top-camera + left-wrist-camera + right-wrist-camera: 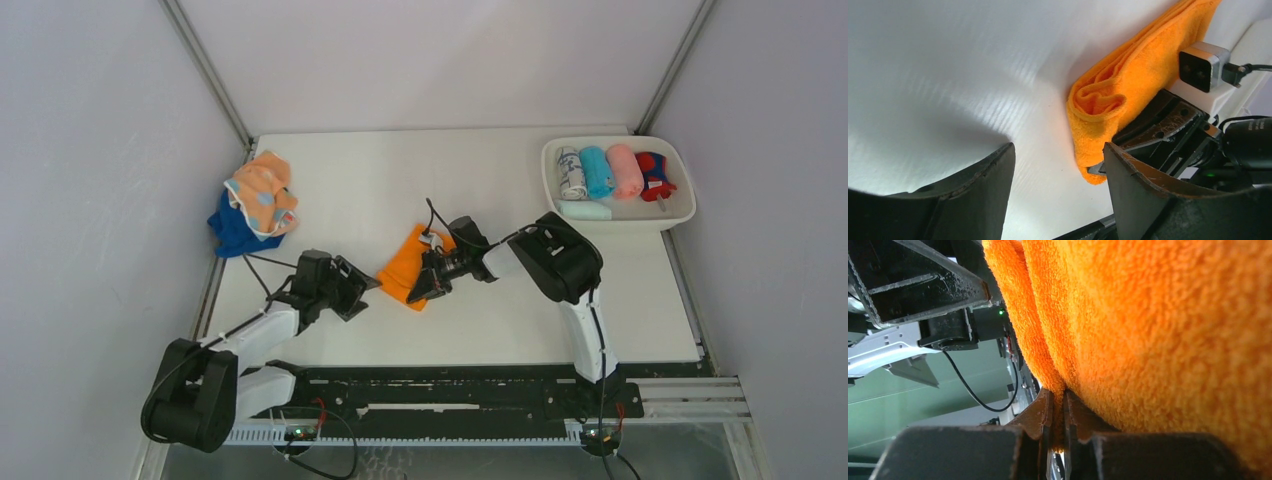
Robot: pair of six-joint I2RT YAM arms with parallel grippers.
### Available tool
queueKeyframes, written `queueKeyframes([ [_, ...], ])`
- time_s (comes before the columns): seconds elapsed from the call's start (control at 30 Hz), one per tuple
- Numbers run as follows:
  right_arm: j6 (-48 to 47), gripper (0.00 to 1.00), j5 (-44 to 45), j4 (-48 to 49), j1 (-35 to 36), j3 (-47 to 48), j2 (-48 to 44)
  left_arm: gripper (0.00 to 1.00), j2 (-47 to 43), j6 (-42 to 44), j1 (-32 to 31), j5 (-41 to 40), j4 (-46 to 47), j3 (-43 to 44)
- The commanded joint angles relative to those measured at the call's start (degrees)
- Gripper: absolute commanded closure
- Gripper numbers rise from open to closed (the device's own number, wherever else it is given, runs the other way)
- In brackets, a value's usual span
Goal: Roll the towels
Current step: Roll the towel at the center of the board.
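A folded bright orange towel lies mid-table. My right gripper is shut on its near edge; in the right wrist view the cloth is pinched between the two fingers of that gripper. My left gripper stands open just left of the towel, apart from it. In the left wrist view the open gripper has bare table between its fingers, with the towel's folded end showing in the gap next to the right finger. A peach spotted towel lies crumpled on a dark blue one at the far left.
A white oval tray at the back right holds several rolled towels, among them turquoise and pink, with a pale mint roll at its front. Walls close the table on the left, back and right.
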Motion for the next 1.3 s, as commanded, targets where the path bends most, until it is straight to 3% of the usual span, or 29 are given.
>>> queueKeyframes([
  [0.0,2.44,1.0,3.05,-0.64,-0.25,-1.85,3.87,0.29,2.23,-1.29,-1.2,1.81,8.09,-0.89],
  [0.17,2.92,1.0,2.88,-0.24,-0.31,-1.85,4.45,0.3,6.95,-1.3,-1.29,1.93,11.43,-0.44],
  [0.33,2.93,1.0,2.9,-0.28,-0.36,-1.85,4.35,0.41,13.08,-1.01,-1.68,1.27,13.4,-0.08],
  [0.6,0.05,1.0,4.23,-2.55,0.06,-1.85,0.9,0.71,16.51,0.56,-2.53,-2.51,10.83,1.15],
  [0.77,-6.8,0.88,7.51,-7.79,0.88,-1.83,-5.25,0.99,13.96,3.23,-2.92,-5.54,2.73,4.31],
  [0.8,-8.78,0.85,8.71,-9.39,1.13,-1.85,-7.0,1.0,13.21,3.92,-3.09,-6.44,0.43,5.14],
  [0.93,-17.01,0.76,15.55,-15.48,2.98,-1.85,-14.49,1.0,10.7,5.92,-3.53,-9.59,-8.87,8.96],
  [1.1,-31.42,0.64,33.87,-25.48,8.84,-0.98,-23.4,1.0,9.95,7.6,-3.57,-12.19,-18.26,13.39],
  [1.27,-42.35,0.53,50.95,-26.63,18.54,-0.97,-30.02,1.0,9.96,8.36,-3.54,-12.26,-22.08,15.67],
])
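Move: The orange towel's near left corner, the end of its rolled edge, lies about 3 cm ahead of the open left hand, 3 cm to its right and 2 cm below; the towel's middle is some 6 cm ahead and 8 cm right. The right hand's closed fingertips, still pinching the towel's near edge, are level with the left hand, 8 cm to its right. From the right hand, that corner lies about 5 cm left and 3 cm ahead, at its height. The left hand reaches some 4 cm forward and right to the orange towel's rolled corner, dips about 2 cm, shuts its wide-open fingers on it, then draws it back to the left by about 4 cm, with the wrist rolling some 15 degrees so that its left side rises. The right hand holds the near edge still until the left fingers are nearly shut, then opens about halfway, lets go and lifts some 5 cm while rolling about 40 degrees, mostly around its own left-pointing fingers. ##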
